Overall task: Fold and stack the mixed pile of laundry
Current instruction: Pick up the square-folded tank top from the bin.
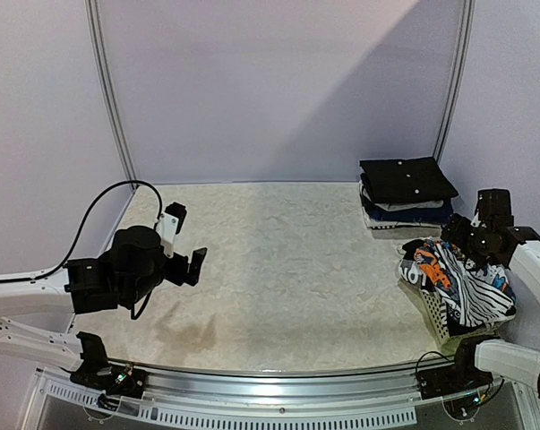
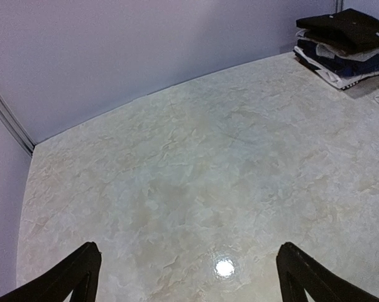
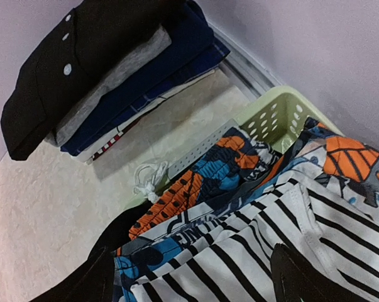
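Observation:
The mixed laundry pile (image 1: 462, 285) fills a basket at the table's right edge. On top lies a white garment with thin black stripes (image 3: 302, 239). Beside it lies a garment printed in orange, blue, white and black (image 3: 220, 167). My right gripper (image 3: 192, 261) hovers just over the striped cloth, open, with nothing pinched between its fingers; in the top view the right gripper (image 1: 464, 240) sits at the pile's far edge. My left gripper (image 1: 187, 240) hangs open above bare table on the left. In its own view the left gripper (image 2: 189, 261) holds nothing.
A stack of folded clothes (image 1: 406, 190), black on top, rests at the back right near the wall. The pale lattice basket (image 3: 278, 114) stands just in front of that stack. A white drawstring (image 3: 148, 179) dangles onto the marbled table (image 2: 195, 163).

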Motion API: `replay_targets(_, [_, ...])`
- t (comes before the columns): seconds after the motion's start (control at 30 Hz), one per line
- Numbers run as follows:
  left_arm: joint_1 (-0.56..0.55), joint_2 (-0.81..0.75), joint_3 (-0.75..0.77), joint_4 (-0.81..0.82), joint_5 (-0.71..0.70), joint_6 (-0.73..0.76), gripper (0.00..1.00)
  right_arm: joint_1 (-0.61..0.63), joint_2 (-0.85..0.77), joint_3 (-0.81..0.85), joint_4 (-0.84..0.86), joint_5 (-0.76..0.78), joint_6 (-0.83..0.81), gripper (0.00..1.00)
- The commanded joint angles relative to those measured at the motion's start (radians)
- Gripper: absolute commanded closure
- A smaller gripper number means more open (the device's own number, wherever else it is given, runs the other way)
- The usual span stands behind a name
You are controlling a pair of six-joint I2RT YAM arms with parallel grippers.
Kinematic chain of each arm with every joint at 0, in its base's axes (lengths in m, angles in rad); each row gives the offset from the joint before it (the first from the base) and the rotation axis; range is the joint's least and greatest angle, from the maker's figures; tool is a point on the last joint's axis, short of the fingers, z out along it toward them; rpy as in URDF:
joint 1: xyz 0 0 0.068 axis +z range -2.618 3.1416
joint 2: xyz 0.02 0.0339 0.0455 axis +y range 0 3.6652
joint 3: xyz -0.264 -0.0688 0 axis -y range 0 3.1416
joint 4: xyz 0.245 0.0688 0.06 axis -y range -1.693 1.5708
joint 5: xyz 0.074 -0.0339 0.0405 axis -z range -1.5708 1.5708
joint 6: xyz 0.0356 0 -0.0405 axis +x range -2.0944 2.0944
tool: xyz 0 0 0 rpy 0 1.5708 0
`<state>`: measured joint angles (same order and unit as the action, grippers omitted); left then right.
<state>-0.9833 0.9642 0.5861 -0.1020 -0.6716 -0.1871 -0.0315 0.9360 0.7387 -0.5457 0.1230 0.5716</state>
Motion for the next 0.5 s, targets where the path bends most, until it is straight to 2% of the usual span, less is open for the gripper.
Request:
replay_targets(0.0, [0.012, 0.009, -0.014, 0.001, 0.006, -0.006, 0.01, -0.007, 0.005, -0.043, 0.056, -0.092, 0.028, 0.16])
replay_targets(0.2, [0.012, 0.012, -0.01, -0.005, 0.005, -0.008, 0.01, -0.008, 0.031, -0.057, 0.086, -0.112, 0.019, 0.24])
replay_targets(0.47, [0.012, 0.001, -0.012, -0.011, -0.008, -0.006, 0.0, -0.008, 0.028, -0.08, 0.088, -0.111, 0.018, 0.47])
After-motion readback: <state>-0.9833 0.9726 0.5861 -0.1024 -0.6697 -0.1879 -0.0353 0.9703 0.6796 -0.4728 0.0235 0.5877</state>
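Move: Just below the right hand's open fingers lies the edge of the striped tank top on the laundry in the bin; its middle is about 6 cm back, 2 cm to the right and 6 cm down. The printed garment lies 2 cm back and 4 cm left, about as low. The folded stack stands roughly 15 cm ahead, 11 cm left. From the left hand, the tank top is some 65 cm to the right, 4 cm back and 9 cm lower. Sinking about 2.5 cm onto the laundry in the bin and easing some 1.5 cm left, the right hand lowers its fingertips to the near-left part of the striped cloth while the fingers close from nearly wide open to a little over half. The wrist rolls only slightly, its left side rising about 5 degrees; whether the pads already touch cloth can't be seen. ##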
